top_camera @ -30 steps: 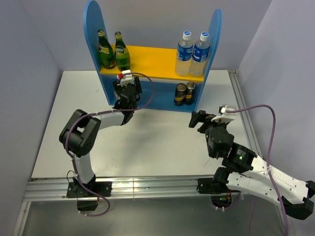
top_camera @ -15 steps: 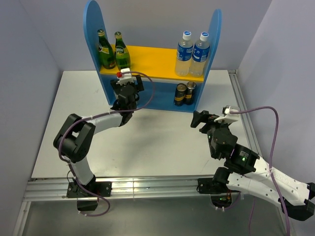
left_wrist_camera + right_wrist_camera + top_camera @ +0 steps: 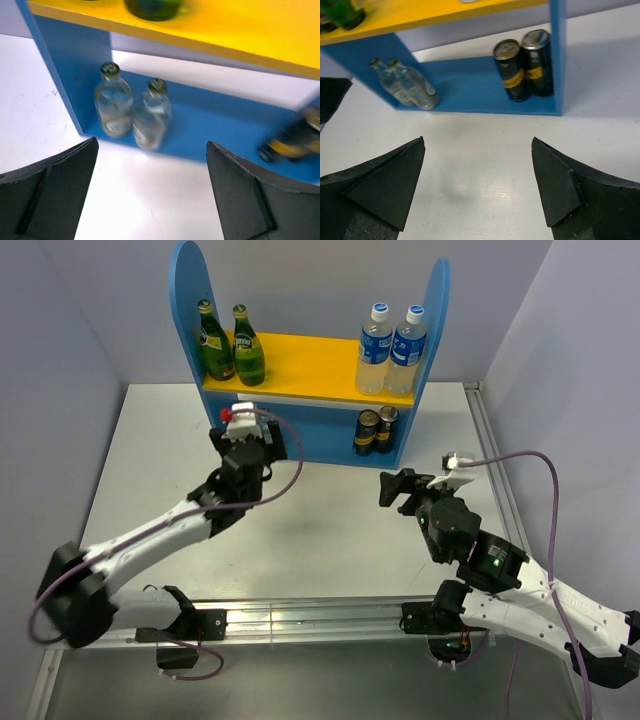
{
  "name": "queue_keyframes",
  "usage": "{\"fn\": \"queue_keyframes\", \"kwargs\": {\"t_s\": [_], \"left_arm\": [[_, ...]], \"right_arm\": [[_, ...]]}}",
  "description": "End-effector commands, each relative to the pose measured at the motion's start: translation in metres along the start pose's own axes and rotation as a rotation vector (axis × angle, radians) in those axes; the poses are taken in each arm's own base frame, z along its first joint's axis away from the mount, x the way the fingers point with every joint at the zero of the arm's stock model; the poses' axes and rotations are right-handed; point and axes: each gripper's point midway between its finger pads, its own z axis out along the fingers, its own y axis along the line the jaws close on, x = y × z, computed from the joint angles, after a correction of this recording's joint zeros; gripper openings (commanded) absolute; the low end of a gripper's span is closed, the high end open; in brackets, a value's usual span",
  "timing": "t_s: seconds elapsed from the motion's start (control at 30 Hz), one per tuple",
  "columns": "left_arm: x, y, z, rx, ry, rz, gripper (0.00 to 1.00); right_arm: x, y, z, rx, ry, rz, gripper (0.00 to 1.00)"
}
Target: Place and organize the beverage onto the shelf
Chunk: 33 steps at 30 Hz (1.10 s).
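The shelf stands at the back of the table. Its yellow upper board carries two green bottles on the left and two blue-capped bottles on the right. On the blue lower level stand two black cans at the right and two clear bottles at the left. My left gripper is open and empty, just in front of the clear bottles and apart from them. Further right, my right gripper hangs open and empty over the table before the shelf.
The white table has grey walls on both sides and a metal rail along its right edge. The left arm stretches diagonally across the table's left half. The right arm's purple cable loops at the right.
My left gripper has opened and drawn back from the shelf's lower level, leaving the clear bottles standing there. The right gripper has shifted slightly left.
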Motion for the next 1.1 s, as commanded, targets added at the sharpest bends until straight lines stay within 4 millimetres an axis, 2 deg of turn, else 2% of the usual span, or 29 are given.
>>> {"fn": "queue_keyframes", "kwargs": {"t_s": [0.0,0.03,0.07,0.1,0.13,0.17,0.2,0.23,0.27,0.33,0.4,0.57,0.77,1.07], "left_arm": [[-0.025,0.018,-0.061,-0.003,0.012,-0.055,0.95],[-0.041,0.019,-0.073,0.008,0.012,-0.082,0.95],[-0.034,0.033,-0.087,-0.004,0.085,-0.019,0.95],[-0.048,0.036,-0.101,0.019,0.097,-0.090,0.96],[-0.077,0.037,-0.112,0.043,0.089,-0.142,0.96],[-0.072,0.050,-0.124,0.039,0.154,-0.085,0.96],[-0.083,0.055,-0.133,0.053,0.156,-0.113,0.96],[-0.106,0.061,-0.143,0.067,0.143,-0.144,0.96],[-0.107,0.069,-0.152,0.068,0.168,-0.125,0.96],[-0.132,0.080,-0.166,0.096,0.136,-0.171,0.96],[-0.146,0.089,-0.178,0.139,0.103,-0.192,0.96],[-0.157,0.102,-0.189,0.157,0.068,-0.210,0.97],[-0.155,0.103,-0.190,0.158,0.076,-0.197,0.96],[-0.148,0.102,-0.187,0.155,0.080,-0.185,0.96]], "right_arm": [[-0.027,0.036,-0.008,-0.143,0.032,0.021,0.94],[-0.033,0.042,-0.011,-0.167,0.043,0.019,0.94],[-0.051,0.048,-0.016,-0.182,0.043,0.007,0.94],[-0.060,0.052,-0.019,-0.200,0.044,-0.003,0.93],[-0.086,0.062,-0.030,-0.255,0.023,0.020,0.93],[-0.088,0.061,-0.033,-0.261,0.045,-0.023,0.94],[-0.096,0.063,-0.039,-0.280,0.047,-0.030,0.94],[-0.122,0.065,-0.051,-0.312,0.019,-0.008,0.94],[-0.123,0.061,-0.058,-0.324,0.046,-0.030,0.94],[-0.143,0.056,-0.075,-0.356,0.034,-0.011,0.95],[-0.154,0.052,-0.090,-0.395,0.026,0.006,0.95],[-0.169,0.035,-0.113,-0.424,0.005,0.064,0.95],[-0.172,0.021,-0.120,-0.399,-0.004,0.080,0.95],[-0.172,0.016,-0.120,-0.382,-0.006,0.074,0.95]]}}
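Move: The right clear bottle, already released on the lower shelf, stands about 13 cm ahead of the left hand, within 1 cm left of its line and some 8 cm lower. The left clear bottle is level with it, 6 cm farther left; the black cans are about 13 cm ahead of the left hand, 24 cm right and 10 cm down. From the right hand, the right clear bottle lies roughly 27 cm ahead, 24 cm left and 10 cm down, with the cans almost straight ahead at 27 cm and about 12 cm down. The clear bottles and the shelf are left behind as the empty left hand keeps backing away, some 18 cm back, 15 cm up and then leftward too, its left side rolling down about 15 degrees. The right hand rises roughly 18 cm and draws back 9 cm from the shelf, first drifting slightly left, then swinging right, turning 20 degrees counter-clockwise. Both stay open and sink a little before stopping. ##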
